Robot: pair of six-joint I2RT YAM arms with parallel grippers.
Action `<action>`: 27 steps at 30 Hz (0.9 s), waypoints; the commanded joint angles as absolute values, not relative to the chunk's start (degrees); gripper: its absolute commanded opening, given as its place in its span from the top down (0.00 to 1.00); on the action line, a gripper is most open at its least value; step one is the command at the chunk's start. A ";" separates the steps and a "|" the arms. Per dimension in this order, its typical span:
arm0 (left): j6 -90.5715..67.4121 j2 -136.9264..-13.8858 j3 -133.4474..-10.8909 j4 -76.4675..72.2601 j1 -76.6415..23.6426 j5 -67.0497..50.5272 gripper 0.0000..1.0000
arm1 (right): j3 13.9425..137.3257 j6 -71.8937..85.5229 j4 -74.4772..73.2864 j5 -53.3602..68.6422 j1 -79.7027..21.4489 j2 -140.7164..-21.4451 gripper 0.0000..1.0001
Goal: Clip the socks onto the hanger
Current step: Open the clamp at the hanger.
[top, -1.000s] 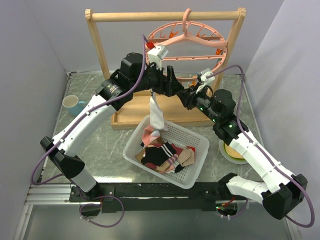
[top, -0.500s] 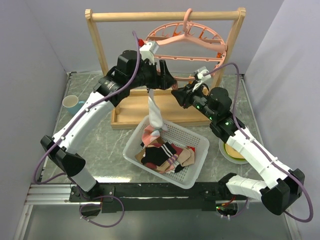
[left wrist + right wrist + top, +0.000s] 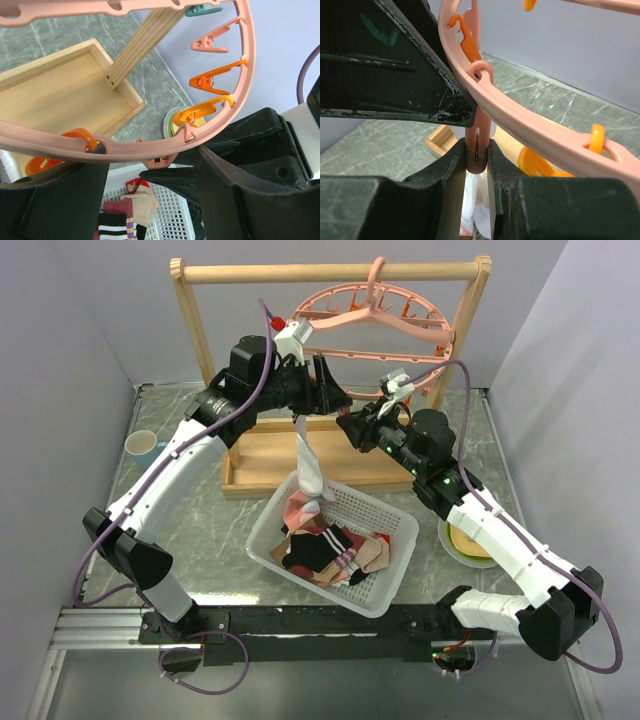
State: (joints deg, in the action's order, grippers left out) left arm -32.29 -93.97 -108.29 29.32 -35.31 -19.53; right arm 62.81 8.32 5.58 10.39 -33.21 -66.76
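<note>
The salmon-pink ring hanger (image 3: 441, 336) hangs by its hook from the wooden rack. My left gripper (image 3: 328, 388) is open, and its fingers straddle the ring's front rim (image 3: 240, 75). My right gripper (image 3: 350, 426) is shut on a pink clip (image 3: 477, 145) dangling from the ring (image 3: 530, 130). A white sock (image 3: 310, 465) hangs from the ring's front edge into the basket. Its top is hidden behind the grippers. White fabric (image 3: 475, 212) shows just below the pinched clip. Several socks (image 3: 330, 550), striped, tan and black, lie in the basket; some also show in the left wrist view (image 3: 142, 202).
The white mesh basket (image 3: 404, 570) stands in front of the wooden rack (image 3: 330, 273) and its tray base (image 3: 255, 455). A teal cup (image 3: 147, 447) is at the left. A yellow-green plate (image 3: 466, 546) is at the right. Orange clips (image 3: 210, 82) dangle along the ring.
Both grippers have shifted slightly left at the ring's front rim. The white sock still hangs in the same place.
</note>
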 commanded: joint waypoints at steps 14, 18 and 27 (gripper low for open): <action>-34.72 -93.60 -107.84 21.45 -34.63 -20.66 0.58 | 67.59 8.96 9.58 10.90 -36.65 -68.91 1.00; -34.72 -93.69 -107.76 21.18 -34.63 -21.00 0.62 | 67.76 9.14 9.93 10.90 -37.09 -69.08 1.00; -35.33 -93.78 -107.40 20.30 -34.72 -22.67 0.67 | 68.55 9.40 10.11 10.99 -38.14 -70.14 1.00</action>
State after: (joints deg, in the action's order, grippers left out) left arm -33.67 -93.97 -107.42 27.27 -34.26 -21.17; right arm 64.86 9.19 6.42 6.33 -35.16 -69.69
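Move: My right hand already grips the pink clamp at its fingertips. From my left hand this clamp lies roughly 2 cm right, 1 cm back and 1 cm lower, between the open fingers; my left fingertips are thus 2 cm left and 1 cm ahead of my right hand. An orange clip sits some 2 cm ahead and 2 cm left of my left hand, and a yellow-orange clip 2 cm ahead and 7 cm right. The white sock hangs about 6 cm left, 1 cm ahead and 15 cm below. I close my left fingers about halfway from their wide gap, from either side of the pink clamp until they meet its handles, the left arm itself staying practically in place. Meanwhile my right hand keeps its pinch on the clamp and eases it about 1 cm forward and 1 cm left, in between those closing fingers. ##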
